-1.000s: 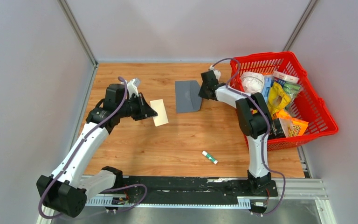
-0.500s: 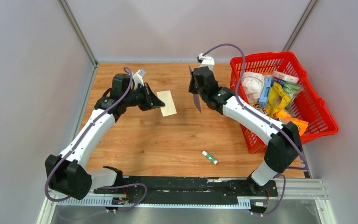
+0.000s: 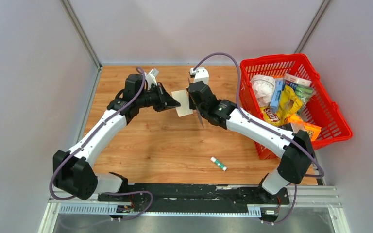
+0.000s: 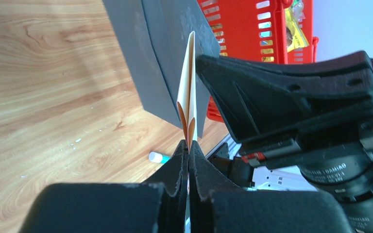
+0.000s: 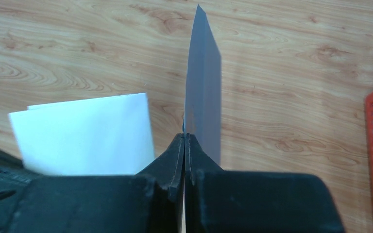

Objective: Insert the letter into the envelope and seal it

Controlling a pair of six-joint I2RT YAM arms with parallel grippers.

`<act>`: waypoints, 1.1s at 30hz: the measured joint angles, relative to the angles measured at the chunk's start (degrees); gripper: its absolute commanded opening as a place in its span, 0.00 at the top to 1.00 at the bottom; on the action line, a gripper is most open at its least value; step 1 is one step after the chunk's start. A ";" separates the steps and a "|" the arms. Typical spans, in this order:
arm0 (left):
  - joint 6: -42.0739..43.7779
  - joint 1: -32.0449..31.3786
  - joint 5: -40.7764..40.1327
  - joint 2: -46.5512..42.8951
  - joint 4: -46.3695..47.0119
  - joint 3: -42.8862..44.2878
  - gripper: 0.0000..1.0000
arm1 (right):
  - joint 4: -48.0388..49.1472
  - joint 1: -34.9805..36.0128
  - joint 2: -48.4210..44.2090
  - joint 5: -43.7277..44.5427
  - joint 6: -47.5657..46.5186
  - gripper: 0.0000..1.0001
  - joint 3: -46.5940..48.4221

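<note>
The letter (image 3: 183, 104), a pale folded sheet, hangs above the table's middle with my left gripper (image 3: 176, 104) shut on its near edge. In the left wrist view the letter (image 4: 189, 87) shows edge-on, rising from the left gripper (image 4: 188, 145) right in front of the dark grey envelope (image 4: 150, 58). My right gripper (image 3: 194, 103) is shut on the envelope (image 3: 200, 120), held on edge just right of the letter. The right wrist view shows the envelope (image 5: 204, 87) standing out of the right gripper (image 5: 184, 138), with the letter (image 5: 87, 133) close on its left.
A red basket (image 3: 272, 58) full of snack packets stands at the right. A glue stick (image 3: 218, 163) lies on the wood near the front, also seen in the left wrist view as the glue stick (image 4: 158, 157). Grey walls enclose the table.
Both arms have swung toward the middle. The envelope came up off the table and turned on edge; the letter rose and moved right until the two are nearly touching.
</note>
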 measured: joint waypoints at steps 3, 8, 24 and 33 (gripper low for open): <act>-0.85 -0.02 -0.31 0.46 0.94 -0.83 1.00 | 0.00 1.09 0.00 -0.22 0.07 1.00 0.00; -1.60 -0.04 -1.14 1.68 2.10 -1.55 1.00 | 0.02 2.01 0.00 -1.57 0.76 1.00 0.00; -3.13 -0.04 -3.37 7.32 6.60 -4.50 1.00 | 0.02 3.91 2.19 -5.79 3.56 1.00 0.28; -4.11 0.00 -3.32 8.22 9.11 -5.55 1.00 | 0.00 3.87 4.68 -7.30 3.98 1.00 1.01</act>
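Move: The letter, already folded, stays in the left fingers, and the grey envelope it is going to stands open in the right fingers; the envelope's middle lies about 7 cm to the left hand's right, 2 cm ahead and 5 cm below. From the right hand, the letter's middle is roughly 4 cm left, 4 cm back and 3 cm lower. The glue stick lies on the table some 12 cm right of the right hand, 30 cm back and 24 cm down. The right hand carries the open envelope about 5 cm to the left and some 3 cm back towards the letter, then sinks about 3 cm in the later part, turning slightly counter-clockwise and tipping a little down while its fingers keep their pinch. The left hand, still pinching the letter by its near end, lowers it about 7 cm while easing some 3 cm forward and tipping its fingers slightly down, so the letter's far end comes to the envelope's mouth and the two sets of fingertips end close together. ##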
